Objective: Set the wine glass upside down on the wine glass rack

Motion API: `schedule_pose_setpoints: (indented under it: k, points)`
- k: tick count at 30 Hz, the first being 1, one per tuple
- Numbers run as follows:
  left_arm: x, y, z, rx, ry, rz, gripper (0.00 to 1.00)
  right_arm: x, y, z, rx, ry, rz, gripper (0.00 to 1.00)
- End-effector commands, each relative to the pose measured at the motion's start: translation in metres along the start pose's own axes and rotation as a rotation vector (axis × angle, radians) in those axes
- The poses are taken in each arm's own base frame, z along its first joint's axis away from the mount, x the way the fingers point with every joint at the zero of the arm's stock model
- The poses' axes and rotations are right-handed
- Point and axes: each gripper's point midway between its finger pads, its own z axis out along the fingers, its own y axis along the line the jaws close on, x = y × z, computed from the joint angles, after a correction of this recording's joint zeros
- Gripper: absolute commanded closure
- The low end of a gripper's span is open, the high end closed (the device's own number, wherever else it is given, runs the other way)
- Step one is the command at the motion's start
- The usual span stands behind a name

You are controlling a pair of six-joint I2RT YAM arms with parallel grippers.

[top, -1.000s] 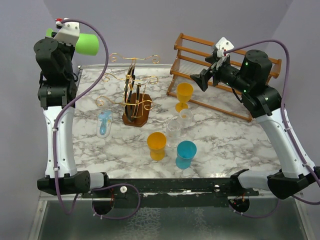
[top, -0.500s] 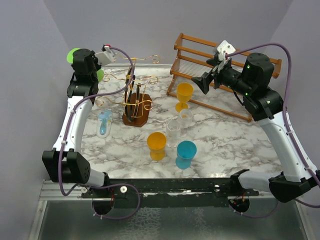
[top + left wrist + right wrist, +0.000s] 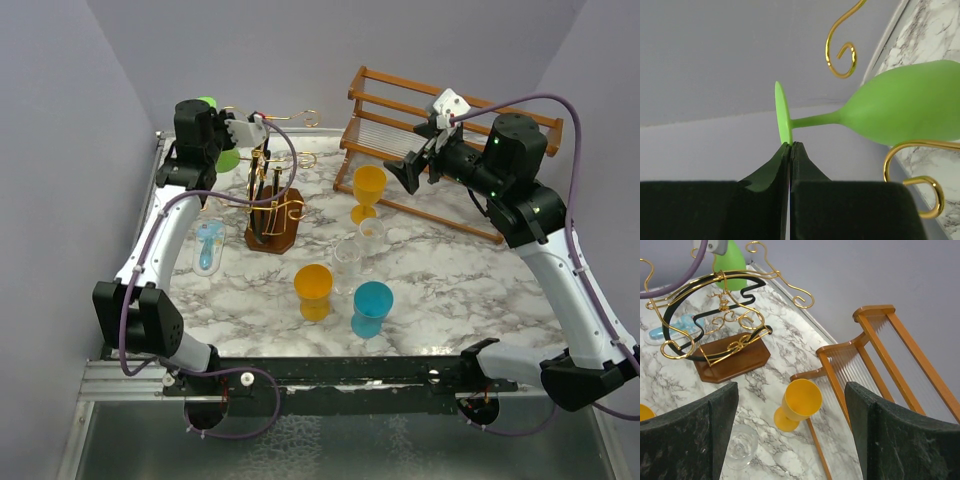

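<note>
My left gripper is shut on the foot rim of a green wine glass, holding it in the air at the back left. In the left wrist view the glass lies sideways, with its bowl between two gold scroll ends of the wine glass rack. The rack is gold wire on a dark wooden base, just right of the glass. The right wrist view shows the rack with the green glass behind it. My right gripper is open and empty, high above a yellow glass.
A brown slatted wooden rack stands at the back right. The yellow glass, two clear glasses, an orange cup and a blue glass stand mid-table. A pale blue utensil on a clear tray lies left of the gold rack's base.
My left arm has swung from the far left in toward the gold rack, carrying the green glass. My right gripper has shifted only slightly.
</note>
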Motion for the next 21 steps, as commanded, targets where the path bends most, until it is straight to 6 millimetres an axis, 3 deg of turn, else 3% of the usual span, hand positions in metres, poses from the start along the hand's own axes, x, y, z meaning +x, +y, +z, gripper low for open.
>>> schedule_pose_setpoints:
  k: [1, 21]
  points:
    - [-0.026, 0.002, 0.007, 0.044, -0.104, 0.066, 1.00, -0.009, -0.003, -0.004, 0.018, -0.032, -0.028, 0.13]
    - [-0.065, -0.012, 0.029, 0.122, -0.228, 0.150, 1.00, -0.003, 0.000, 0.004, -0.010, -0.022, -0.022, 0.13]
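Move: The green wine glass already hangs upside down from the left fingers, which pinch its foot; the wine glass rack's rear slot, its goal, opens about 7 cm to the right of that hand, roughly level fore and aft, and 5 cm lower. The back wire's left curl is some 2 cm right, 3 cm ahead and 5 cm below; the middle wire's left curl about 1 cm left, 6 cm back and 6 cm below. From the right hand the slot lies roughly 32 cm left, 6 cm ahead and 5 cm below. The upside-down wine glass is carried by its foot about 5 cm to the right, in past the curled left end of the rack's back wire towards the rack's middle, the left hand also easing a couple of centimetres forward and down. The hand turns roughly 15 degrees clockwise and dips its fingertips slightly, keeping them shut on the foot's rim. ##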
